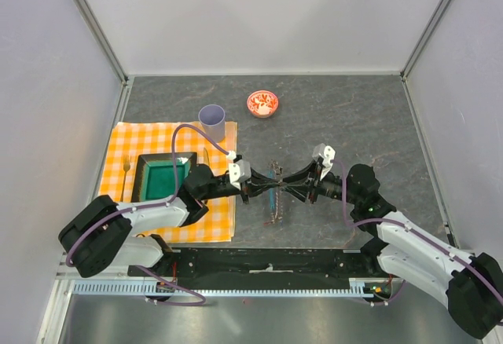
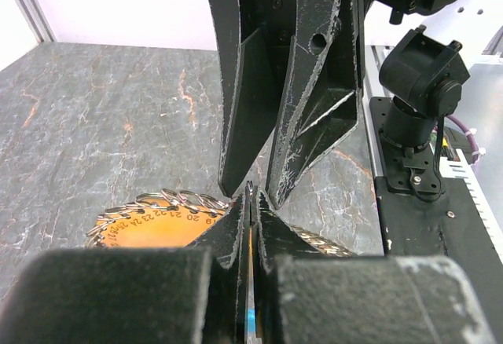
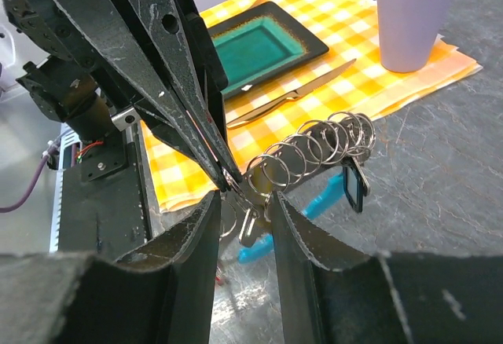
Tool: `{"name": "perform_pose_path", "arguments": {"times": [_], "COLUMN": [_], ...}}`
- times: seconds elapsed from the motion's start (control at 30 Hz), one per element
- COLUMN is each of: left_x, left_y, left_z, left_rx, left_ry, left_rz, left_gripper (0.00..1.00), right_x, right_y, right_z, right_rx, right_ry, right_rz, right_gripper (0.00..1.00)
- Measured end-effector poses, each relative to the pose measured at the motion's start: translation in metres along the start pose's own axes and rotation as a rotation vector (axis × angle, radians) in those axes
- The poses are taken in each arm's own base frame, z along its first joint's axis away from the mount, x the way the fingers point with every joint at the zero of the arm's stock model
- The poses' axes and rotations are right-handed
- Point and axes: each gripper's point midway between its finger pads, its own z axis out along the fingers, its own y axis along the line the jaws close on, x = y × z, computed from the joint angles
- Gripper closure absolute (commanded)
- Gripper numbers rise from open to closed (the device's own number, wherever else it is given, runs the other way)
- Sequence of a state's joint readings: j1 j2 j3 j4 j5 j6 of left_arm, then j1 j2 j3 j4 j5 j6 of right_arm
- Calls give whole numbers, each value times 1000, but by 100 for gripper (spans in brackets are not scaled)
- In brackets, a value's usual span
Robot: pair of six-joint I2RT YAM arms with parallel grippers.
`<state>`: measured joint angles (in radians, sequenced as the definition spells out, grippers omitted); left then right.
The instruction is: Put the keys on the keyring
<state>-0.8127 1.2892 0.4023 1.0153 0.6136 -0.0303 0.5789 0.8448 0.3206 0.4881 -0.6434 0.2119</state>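
Note:
The keyring (image 1: 273, 173) is held well above the table between my two grippers; its coil of thin wire loops (image 3: 314, 149) hangs over a light-blue plastic piece (image 3: 316, 205). My left gripper (image 2: 250, 196) is shut on the keyring's wire, and its fingertips (image 3: 222, 173) show pinched together in the right wrist view. My right gripper (image 3: 244, 201) stands open, its jaws either side of a small silvery key (image 3: 251, 230) that hangs below the loops. A key with a black tag (image 3: 354, 188) hangs at the coil's far end. In the top view the left gripper (image 1: 253, 188) and right gripper (image 1: 292, 184) face each other.
A yellow checked cloth (image 1: 126, 144) at the left bears a green tray (image 1: 163, 176), a fork (image 1: 126, 171), a table knife (image 3: 292, 96) and a purple cup (image 1: 212, 120). A small red bowl (image 1: 262, 103) stands at the back. An orange numbered plate (image 2: 157, 228) lies under the loops.

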Motion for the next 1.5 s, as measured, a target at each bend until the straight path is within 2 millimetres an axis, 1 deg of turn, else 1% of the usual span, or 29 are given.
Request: {"name": "perform_pose_path", "arguments": {"times": [0.13,0.27,0.4,0.5,0.53,0.63,0.7,0.73,0.83,0.93,1.07,1.13,1.33,1.4,1.5], "left_x": [-2,-4,-8,-10,-10,-12,-12,-12,-10,-12,-20,-22,-9,-4,2], "left_y": [-2,-2,-4,-6,-7,-7,-7,-7,-7,-5,1,4,9,8,3], "left_z": [0,0,0,0,0,0,-1,-1,-4,-8,-12,-13,-9,-7,-6], "left_rx": [9,15,24,33,37,38,36,34,21,-5,-42,-51,-19,11,59], "left_ry": [-7,-15,-27,-34,-36,-43,-46,-46,-25,13,58,82,204,239,277], "left_rz": [-4,-11,-16,-22,-24,-29,-30,-31,-46,-54,-14,11,44,51,55], "left_gripper": [98,98,98,98,98,98,96,86,75,71,66,63,64,65,68], "right_x": [-1,4,2,0,-1,-2,-3,-2,1,8,12,12,14,16,23], "right_y": [2,3,4,6,8,10,12,12,12,7,3,4,14,17,15], "right_z": [2,4,5,5,5,5,5,5,3,0,-1,1,10,9,6], "right_rx": [-24,-42,-52,-65,-71,-85,-92,-92,-88,-53,-21,-17,-12,-12,5], "right_ry": [-4,10,-4,-12,-14,-20,-20,-18,9,66,117,148,258,284,320], "right_rz": [-7,2,-8,-15,-15,-16,-15,-14,-21,-16,-26,-42,-119,-140,-155], "right_gripper": [64,71,73,79,86,100,100,100,100,100,100,100,100,100,100]}}
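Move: The keyring's coiled rim is pinched in the left fingertips. The right hand's open fingers face it, with the rim about 2 cm to their left, level in depth and height. The blue key hangs some 5 cm below the right hand, 2 cm left and 1 cm nearer. The black key is about 5 cm ahead, 3 cm left and 2 cm lower. The knife lies roughly 22 cm left, 1 cm ahead and 14 cm down. The right fingers pinch the keyring's coiled rim beside the left fingertips after easing about 1 cm left and 1 cm back. The left hand lifts slightly, then opens, lets go and backs off left about 1.5 cm before easing back right and sinking some 2 cm. Keeping its grip, the right hand sinks slightly, then goes a little farther left and back, as both hands' fingers tip down 15-20 degrees. ##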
